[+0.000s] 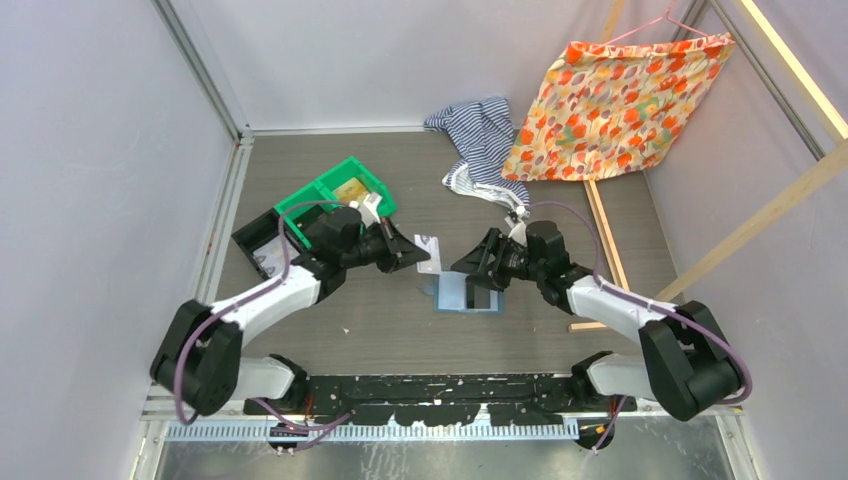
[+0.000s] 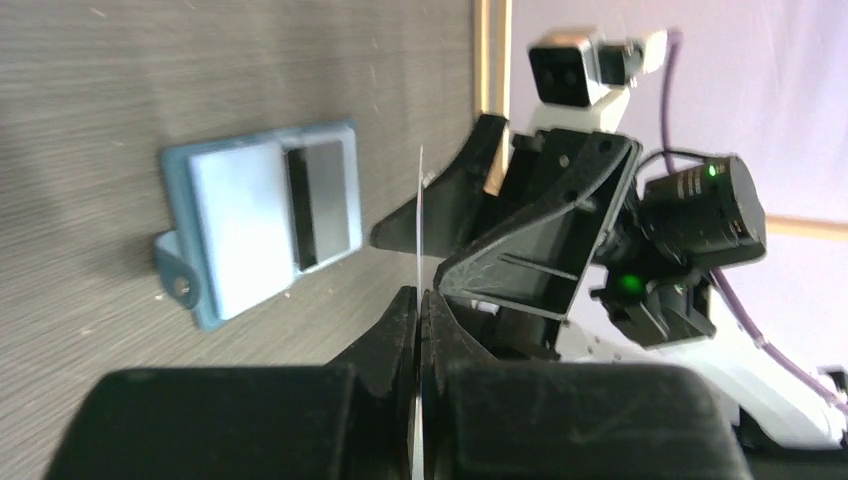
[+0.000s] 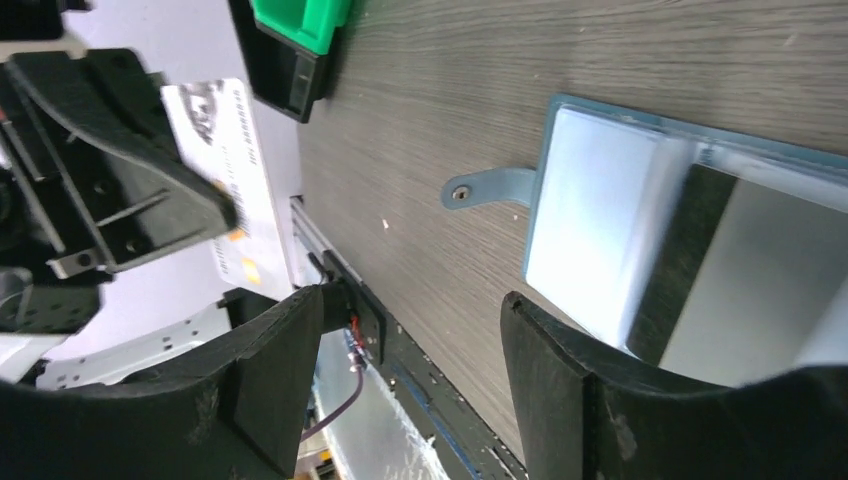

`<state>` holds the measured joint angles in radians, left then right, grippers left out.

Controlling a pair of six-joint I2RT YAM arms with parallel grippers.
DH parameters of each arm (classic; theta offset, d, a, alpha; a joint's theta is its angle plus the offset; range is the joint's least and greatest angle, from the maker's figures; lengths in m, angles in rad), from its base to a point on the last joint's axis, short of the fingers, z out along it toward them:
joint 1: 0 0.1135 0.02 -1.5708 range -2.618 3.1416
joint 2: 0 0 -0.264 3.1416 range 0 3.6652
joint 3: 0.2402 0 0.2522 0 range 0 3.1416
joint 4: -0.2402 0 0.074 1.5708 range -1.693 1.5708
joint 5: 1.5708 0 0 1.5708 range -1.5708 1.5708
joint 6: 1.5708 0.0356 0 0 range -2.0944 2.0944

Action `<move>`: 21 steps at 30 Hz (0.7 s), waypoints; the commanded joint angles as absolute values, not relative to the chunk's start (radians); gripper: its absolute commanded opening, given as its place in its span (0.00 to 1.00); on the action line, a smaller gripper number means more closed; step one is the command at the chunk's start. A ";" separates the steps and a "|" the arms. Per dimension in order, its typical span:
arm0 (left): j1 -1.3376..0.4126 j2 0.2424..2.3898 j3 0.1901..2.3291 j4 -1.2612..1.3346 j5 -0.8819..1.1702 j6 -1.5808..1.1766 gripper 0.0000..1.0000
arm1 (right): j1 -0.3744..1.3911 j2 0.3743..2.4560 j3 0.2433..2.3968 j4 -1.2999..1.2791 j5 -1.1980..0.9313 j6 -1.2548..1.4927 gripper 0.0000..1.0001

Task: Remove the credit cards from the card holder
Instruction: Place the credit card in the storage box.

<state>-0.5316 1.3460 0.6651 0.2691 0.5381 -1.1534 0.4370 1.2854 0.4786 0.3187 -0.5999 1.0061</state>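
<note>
The slate-blue card holder (image 1: 466,293) lies flat on the table between the two arms. A dark card (image 2: 301,207) still sits in its slot, also seen as a dark card (image 3: 678,262) in the right wrist view. My left gripper (image 2: 421,300) is shut on a white credit card (image 3: 226,170). It holds that credit card (image 1: 428,252) in the air just left of the holder; the left wrist view shows the card (image 2: 420,215) edge-on. My right gripper (image 3: 410,320) hangs open over the holder's left edge with nothing between its fingers.
A green two-compartment bin (image 1: 335,193) and a black tray (image 1: 262,240) stand at the back left. A striped cloth (image 1: 480,135) and a floral cloth on a hanger (image 1: 620,95) lie at the back. A wooden frame (image 1: 603,235) runs along the right.
</note>
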 commanded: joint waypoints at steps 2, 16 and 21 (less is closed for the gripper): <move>-0.514 1.107 0.749 -0.174 0.169 -1.020 0.01 | 0.431 1.171 0.577 0.019 -0.449 0.832 0.70; -0.514 0.636 0.650 -0.662 -1.144 -1.595 0.01 | 0.419 1.185 0.607 -0.098 -0.415 0.771 0.70; -0.502 0.838 0.739 -0.929 -1.312 -2.019 0.01 | 0.419 1.172 0.592 -0.105 -0.423 0.772 0.70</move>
<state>-0.5144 0.7033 0.6735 -0.6933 -1.0313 -1.6150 0.4213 1.1851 0.5915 -0.1139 -0.4099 0.7807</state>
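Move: The credit card is already pinched in the left hand. The black storage box it is taken to lies about 37 cm to that hand's left, some 5 cm farther out and 14 cm below. The green box stands 21 cm left and 14 cm ahead; the card holder is 11 cm right, 8 cm back and 16 cm down. From the empty right hand, the storage box is roughly 47 cm left, 6 cm ahead and 10 cm lower. The card, kept pinched in the shut left fingers, is swept fast about 30 cm left to the black storage box, arching up some 8 cm before starting back down, while the wrist swings about 90 degrees counter-clockwise. The right hand, empty with its fingers staying wide open, draws off about 4 cm to the right, its fingers tipping down. ##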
